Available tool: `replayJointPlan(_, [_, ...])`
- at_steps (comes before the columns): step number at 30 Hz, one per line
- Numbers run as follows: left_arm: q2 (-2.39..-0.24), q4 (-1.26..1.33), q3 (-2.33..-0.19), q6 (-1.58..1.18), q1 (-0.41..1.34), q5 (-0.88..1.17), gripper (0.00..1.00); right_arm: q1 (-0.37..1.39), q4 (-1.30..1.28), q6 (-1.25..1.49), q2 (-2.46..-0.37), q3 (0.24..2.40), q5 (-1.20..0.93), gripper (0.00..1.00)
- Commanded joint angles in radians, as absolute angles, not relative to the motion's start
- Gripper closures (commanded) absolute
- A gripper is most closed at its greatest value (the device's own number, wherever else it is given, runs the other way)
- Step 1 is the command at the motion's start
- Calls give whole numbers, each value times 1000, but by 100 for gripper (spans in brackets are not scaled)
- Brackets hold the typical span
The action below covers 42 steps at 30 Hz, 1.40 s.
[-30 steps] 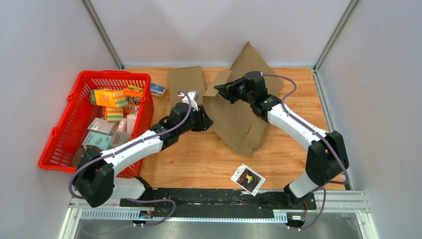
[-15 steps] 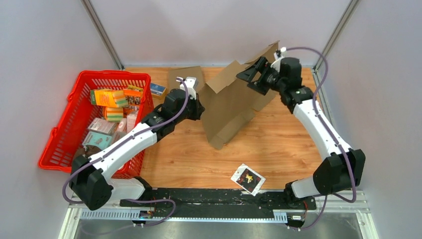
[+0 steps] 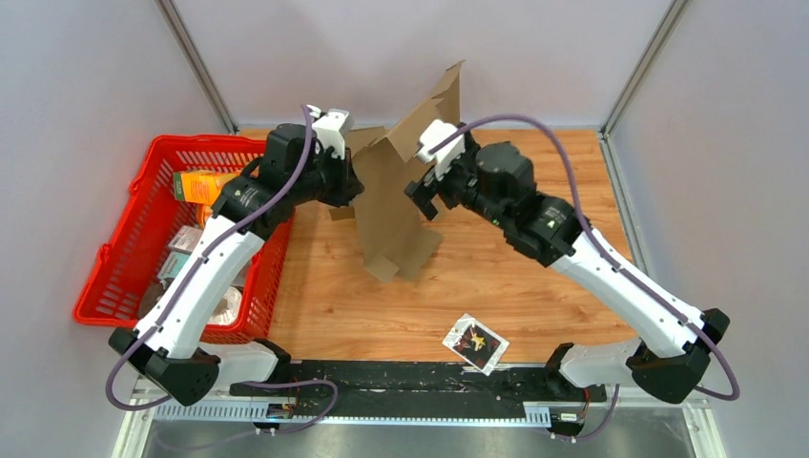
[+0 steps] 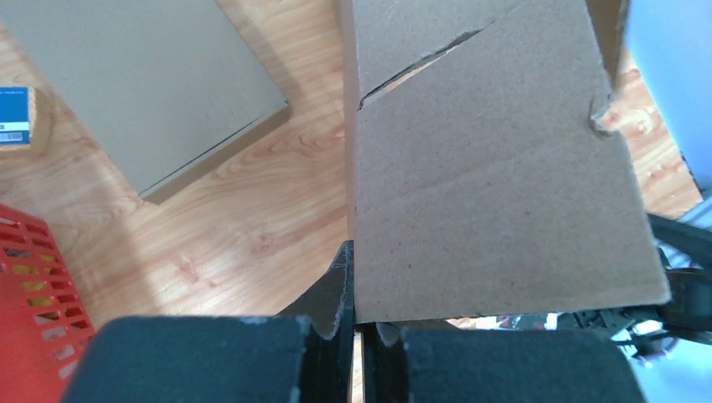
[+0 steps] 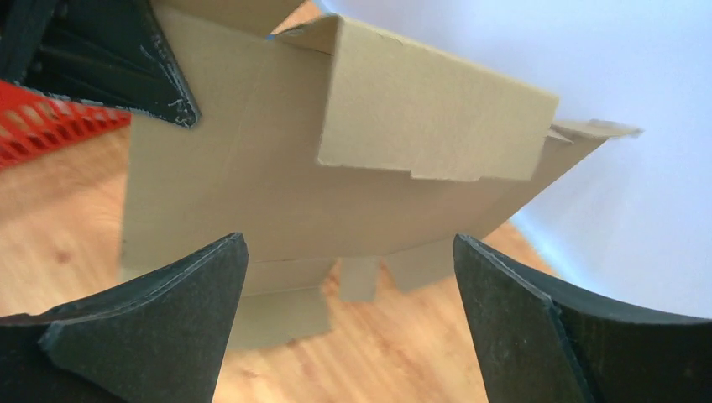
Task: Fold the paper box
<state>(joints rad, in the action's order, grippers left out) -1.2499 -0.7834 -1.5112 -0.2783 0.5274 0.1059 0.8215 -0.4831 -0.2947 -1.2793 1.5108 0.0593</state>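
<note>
The paper box (image 3: 396, 205) is a flat brown cardboard blank, lifted upright over the middle of the table with its top flap (image 3: 441, 95) high against the back wall. My left gripper (image 3: 350, 186) is shut on its left edge. In the left wrist view the panel (image 4: 487, 193) runs straight into the closed jaws of that gripper (image 4: 359, 323). My right gripper (image 3: 425, 197) stands open just to the right of the box, holding nothing. In the right wrist view the box (image 5: 277, 193) lies ahead of the wide-apart right gripper (image 5: 348, 277), apart from it.
A red basket (image 3: 124, 277) with several packets sits at the left under the left arm. A second flat cardboard sheet (image 4: 143, 84) and a small blue box (image 4: 17, 117) lie at the back. A star-printed packet (image 3: 475, 342) lies near the front edge.
The left gripper closed on the box's edge and raised it upright toward the back left. The right gripper let go, opened wide and swung round to the box's right side.
</note>
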Motion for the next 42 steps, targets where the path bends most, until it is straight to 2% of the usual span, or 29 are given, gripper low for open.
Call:
replayJointPlan(1, [-1235, -907, -1592, -294, 502, 239, 100, 969, -281, -608, -1290, 1464, 364, 0])
replayJointPlan(4, [-1229, -913, -1600, -291, 491, 287, 100, 985, -146, -655, -1330, 1448, 425, 1])
replayJointPlan(7, [-1220, -913, -1601, -302, 479, 313, 100, 991, -82, -689, -1361, 1440, 440, 8])
replayJointPlan(11, [-1221, -942, -1606, -291, 477, 333, 100, 989, 43, -729, -1382, 1434, 534, 29])
replayJointPlan(16, [-1212, -956, -1598, -255, 474, 344, 100, 988, 127, -822, -1382, 1393, 566, 44])
replayJointPlan(22, [-1207, -950, -1600, -221, 472, 362, 100, 986, 87, -847, -1384, 1427, 552, 85])
replayJointPlan(25, [-1200, -962, -1603, -198, 472, 342, 100, 985, 69, -861, -1387, 1453, 564, 99])
replayJointPlan(27, [-1175, -959, -1595, -196, 472, 309, 94, 986, 23, -851, -1384, 1491, 565, 100])
replayJointPlan(29, [-1151, -940, -1577, -209, 472, 235, 75, 982, -74, -818, -1381, 1526, 554, 100])
replayJointPlan(30, [-1116, -931, -1553, -219, 472, 179, 59, 979, -102, -802, -1384, 1581, 561, 100])
replayJointPlan(32, [-1066, -865, -1510, -233, 472, 147, 49, 971, -261, -714, -1400, 1671, 571, 100])
replayJointPlan(33, [-1005, -835, -1453, -235, 472, 123, 43, 962, -337, -672, -1435, 1790, 566, 100])
replayJointPlan(37, [-864, -684, -1318, -247, 472, 101, 39, 940, -665, -531, -1557, 2082, 575, 100])
replayJointPlan(40, [-796, -667, -1256, -250, 472, 26, 39, 916, -793, -431, -1586, 2170, 534, 100])
replayJointPlan(42, [-775, -683, -1247, -238, 472, -52, 41, 881, -816, -361, -1551, 2157, 476, 100])
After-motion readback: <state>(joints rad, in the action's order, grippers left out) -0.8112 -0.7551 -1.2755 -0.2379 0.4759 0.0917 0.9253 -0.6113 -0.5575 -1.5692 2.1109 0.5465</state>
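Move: From the right hand, the upper end flap of the raised box blank stands some 7 cm ahead, 1 cm to the left and 5 cm higher; the closed flat box lies about 9 cm ahead, 9 cm to the left and 36 cm below. From the left hand, which already pinches the blank, that flap is roughly 7 cm ahead, 8 cm to the right and 10 cm above; the red basket's middle sits about 28 cm to the left, 5 cm back and 24 cm down. Leftward, then forward and up by about 4 cm each, the open right hand reaches for the blank's upper flap, its fingers tipping upward some 30 degrees and closing to pinch the flap's edge; then it lifts about 9 cm, easing left. The left hand keeps its pinch while drawing the blank back, then opens, lets go and withdraws left and back. ##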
